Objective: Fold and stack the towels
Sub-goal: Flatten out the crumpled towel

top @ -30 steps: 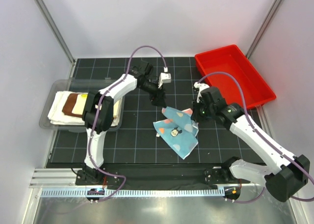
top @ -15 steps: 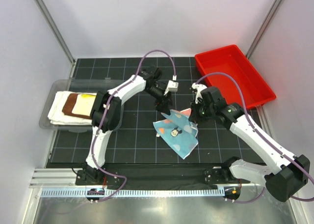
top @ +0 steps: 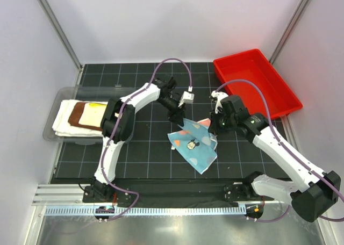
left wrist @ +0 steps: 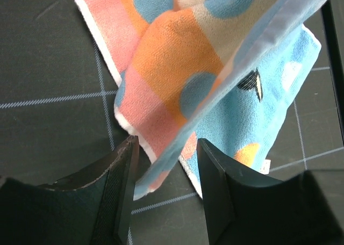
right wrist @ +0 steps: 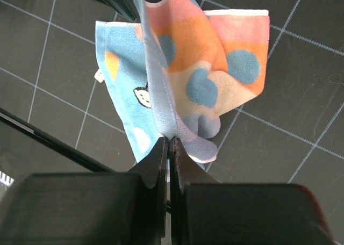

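Note:
A pastel multicoloured towel (top: 194,144) lies crumpled on the black grid mat, one edge lifted. My right gripper (top: 214,124) is shut on that raised pale-blue hem (right wrist: 161,94), pinched thin between its jaws (right wrist: 169,140). My left gripper (top: 178,117) stands at the towel's far-left corner. Its jaws (left wrist: 165,145) are apart, and the hanging corner (left wrist: 145,183) dangles between them without touching either finger. At the left lies a stack of towels: a cream-white one (top: 63,125) at the bottom, a brown one (top: 76,116) on it, a pale yellow one (top: 93,114) on top.
The stack sits in a clear plastic tray (top: 54,102) at the mat's left edge. A red bin (top: 256,84) stands at the back right. Grey walls close in both sides, and a metal rail (top: 161,210) runs along the near edge.
My left arm moved down a little at the towel's far-left corner, and its jaws have narrowed round the hanging corner. The right gripper keeps holding the raised hem.

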Available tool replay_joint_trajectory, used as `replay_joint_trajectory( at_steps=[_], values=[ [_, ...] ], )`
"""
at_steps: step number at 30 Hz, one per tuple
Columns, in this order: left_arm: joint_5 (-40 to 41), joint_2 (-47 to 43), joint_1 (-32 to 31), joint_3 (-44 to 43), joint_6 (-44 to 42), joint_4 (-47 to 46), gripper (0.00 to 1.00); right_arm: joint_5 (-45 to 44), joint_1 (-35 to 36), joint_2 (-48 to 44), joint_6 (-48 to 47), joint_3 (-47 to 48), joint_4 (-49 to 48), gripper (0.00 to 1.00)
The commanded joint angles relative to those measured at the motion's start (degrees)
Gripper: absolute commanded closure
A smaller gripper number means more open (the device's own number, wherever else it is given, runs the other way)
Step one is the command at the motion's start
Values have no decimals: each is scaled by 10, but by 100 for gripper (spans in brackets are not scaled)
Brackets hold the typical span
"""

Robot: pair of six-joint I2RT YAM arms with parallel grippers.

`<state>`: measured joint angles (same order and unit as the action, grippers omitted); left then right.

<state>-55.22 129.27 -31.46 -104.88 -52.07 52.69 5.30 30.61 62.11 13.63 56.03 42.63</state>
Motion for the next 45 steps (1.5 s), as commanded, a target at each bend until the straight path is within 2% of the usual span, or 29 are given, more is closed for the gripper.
replay_joint_trajectory(
  at_steps=[1, 5, 8, 11, 13, 14, 15, 18, 19, 20, 22, 26, 29, 31, 33, 36, 37, 38, 39, 41, 45],
  values=[
    [-3, -3, 11, -8, -19, 17, 50, -15, -1, -22, -7, -1, 4, 99],
    [-3, 0, 12, -13, -22, 27, 55, -12, -1, -23, -4, -9, -1, 99],
    [0, 5, 18, -22, -22, 40, 69, -12, -1, -20, -3, -10, -4, 99],
    [-6, 10, 32, -28, -29, 59, 73, -14, -1, -23, -2, -14, -4, 99],
    [-18, 9, 32, -32, -42, 69, 84, -14, -1, -23, -1, -19, -6, 99],
    [-23, 7, 32, -32, -45, 78, 95, -14, -1, -21, 0, -21, -10, 99],
    [-33, 5, 32, -31, -53, 84, 100, -13, 0, -21, 1, -23, -12, 99],
    [-24, -13, 32, -24, -26, 79, 100, -20, 0, -16, 10, -19, -21, 99],
    [1, -25, 32, -34, -2, 78, 100, -27, -1, -12, 17, -7, -21, 99],
    [16, -36, 31, -40, 61, 66, 100, -36, -1, -9, 18, 3, -21, 99],
    [70, -67, 31, -27, 121, 39, 100, -79, -1, 4, 18, 38, -20, 99],
    [231, -247, 11, 48, 205, -89, 100, -120, -1, 15, -10, 111, -32, 99],
    [308, -326, 2, 46, 271, -131, 100, -134, -1, 31, -27, 189, -34, 99],
    [344, -379, -17, 27, 304, -123, 100, -109, 0, 33, -54, 246, -37, 99],
    [413, -428, -45, 4, 321, -102, 100, -27, 2, 4, -101, 266, -61, 99],
    [490, -489, -119, -3, 334, -63, 100, 69, 6, -79, -125, 235, -113, 99],
    [508, -502, -167, -3, 352, -48, 100, 88, 5, -99, -127, 229, -120, 99],
    [530, -514, -189, -2, 364, -43, 100, 106, 6, -119, -127, 225, -115, 99],
    [571, -524, -212, -6, 378, -36, 100, 159, 6, -149, -130, 225, -107, 99],
    [603, -542, -265, -14, 432, -16, 100, 183, 6, -175, -123, 229, -92, 99],
    [652, -526, -326, -64, 498, 52, 100, 179, 5, -232, -119, 237, -88, 99]
  ],
)
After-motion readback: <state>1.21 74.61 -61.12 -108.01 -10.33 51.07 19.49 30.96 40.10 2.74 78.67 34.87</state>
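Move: Right between the left hand's open fingers, within a centimetre or so and a touch below, lies the free corner of the crumpled towel; the rest of the towel lies on the table, centred some 11 cm back and 6 cm right. The right hand, already pinching the raised edge, has that free corner about 13 cm to its left, 3 cm ahead and 9 cm below. The red bin stands roughly 21 cm ahead and 22 cm right of the right hand. Leftward some 2 cm first, the left hand shuts its fingers on the towel's free corner while the right keeps its pinch nearly still. Then both sweep up fast, left about 37 cm and right about 30, easing forward before pulling back towards the bases; the left swings its fingers counter-clockwise and the right tips its own up towards level. ##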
